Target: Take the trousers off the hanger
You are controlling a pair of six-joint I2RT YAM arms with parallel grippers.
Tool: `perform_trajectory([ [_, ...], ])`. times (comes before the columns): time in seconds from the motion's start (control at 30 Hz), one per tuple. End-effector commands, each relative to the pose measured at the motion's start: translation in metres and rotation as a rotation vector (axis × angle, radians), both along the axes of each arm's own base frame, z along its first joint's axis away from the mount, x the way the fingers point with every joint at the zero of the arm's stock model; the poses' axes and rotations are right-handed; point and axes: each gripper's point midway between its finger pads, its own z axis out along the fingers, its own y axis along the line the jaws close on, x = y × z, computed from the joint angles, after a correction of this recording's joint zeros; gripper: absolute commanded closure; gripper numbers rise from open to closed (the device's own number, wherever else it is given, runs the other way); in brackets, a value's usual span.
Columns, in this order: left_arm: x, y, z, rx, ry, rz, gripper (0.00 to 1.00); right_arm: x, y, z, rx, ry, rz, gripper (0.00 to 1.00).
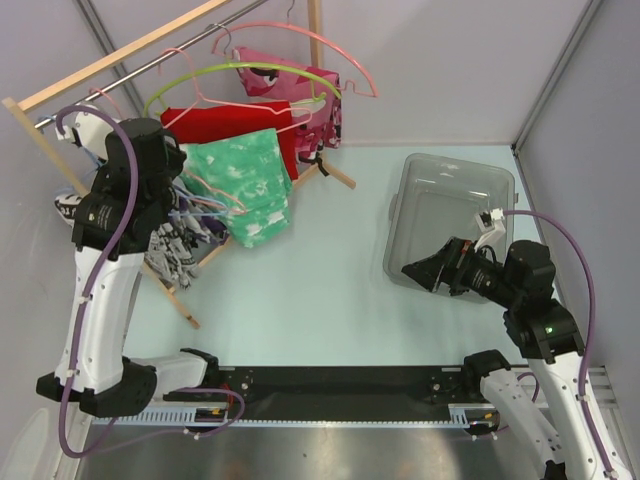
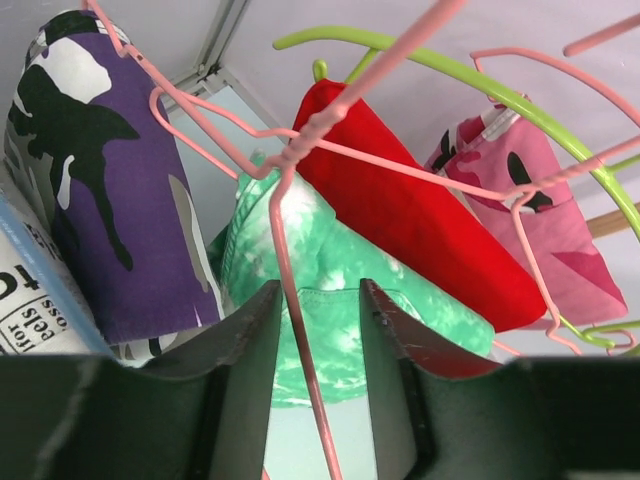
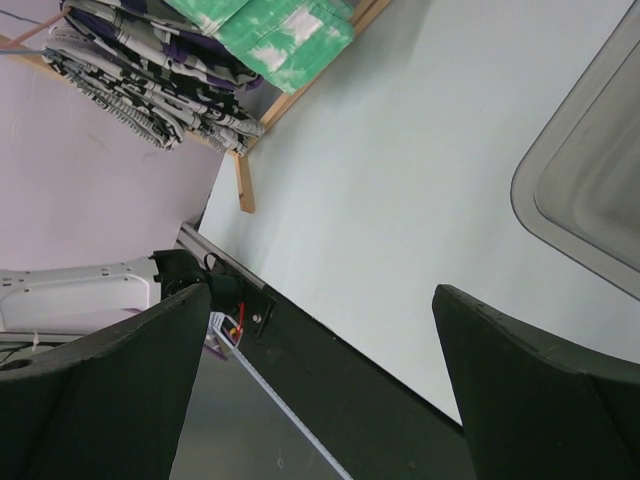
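The purple, white and black camouflage trousers (image 2: 120, 200) hang at the upper left of the left wrist view. In the top view they are mostly hidden under my left arm. The thin pale pink hanger (image 2: 300, 330) runs along their top edge to a twisted neck. From there one wire drops down between the jaws of my left gripper (image 2: 318, 300). Those jaws stand partly open. The wire lies close to the left finger (image 2: 250, 340), and a gap shows on the right side. My left gripper (image 1: 176, 186) reaches into the hanging clothes. My right gripper (image 1: 420, 272) (image 3: 322, 295) is wide open and holds nothing.
A green-and-white garment (image 1: 245, 190), a red one (image 1: 225, 125) and a pink camouflage one (image 1: 290, 85) hang on a wooden rack (image 1: 180, 300). A lime-green hanger (image 1: 240, 70) and other pink wire hangers are among them. A newsprint-patterned garment (image 1: 175, 255) hangs low. A clear plastic bin (image 1: 450, 215) stands by the right gripper.
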Motion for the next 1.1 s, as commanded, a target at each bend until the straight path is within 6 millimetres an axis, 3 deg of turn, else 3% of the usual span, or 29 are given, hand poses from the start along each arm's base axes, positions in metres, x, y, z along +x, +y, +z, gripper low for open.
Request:
perform_trajectory([
  [0.0,-0.005,0.012,0.004,-0.006,-0.042,0.063,0.63,-0.002,0.001,0.022,0.021,-0.062,0.004,0.0],
  [0.07,-0.004,0.013,0.006,0.003,-0.054,0.063,0.64,-0.001,0.001,0.023,0.021,-0.063,0.006,0.0],
  [0.37,-0.013,0.016,0.023,0.016,-0.104,0.052,0.87,-0.001,0.001,0.027,0.027,-0.069,0.004,0.0],
  [0.4,-0.015,0.017,0.026,0.017,-0.11,0.053,0.98,-0.001,0.001,0.029,0.029,-0.072,0.004,0.0],
  [0.43,-0.018,0.018,0.031,0.014,-0.123,0.051,1.0,-0.002,0.002,0.03,0.031,-0.073,0.005,0.0],
  [0.8,-0.05,0.016,0.097,-0.045,-0.322,-0.02,1.0,-0.001,0.003,0.031,0.04,-0.069,0.01,0.0],
  [1.07,-0.064,0.022,0.119,-0.042,-0.379,-0.014,1.0,-0.002,0.003,0.032,0.033,-0.078,0.014,0.0],
])
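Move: The near arm of the pink hanger, just below its twisted neck, already runs between the left hand's half-open fingers, about 1 cm left of their middle and 1 cm ahead. The purple trousers on it hang some 9 cm left, 3 cm ahead and 9 cm below; the green trousers are about 8 cm ahead, 5 cm right and 11 cm lower. From the idle right hand, that wire is roughly 44 cm left, 14 cm ahead and 17 cm up. The left fingers shut on the pink hanger's wire just below the neck and pinch it, the hand easing about 1 cm left as they close. Keeping that grip, the hand draws the hanger back about 4 cm towards the robot and then also lifts it some 3.5 cm, away from the green trousers, with hardly any wrist turn. ##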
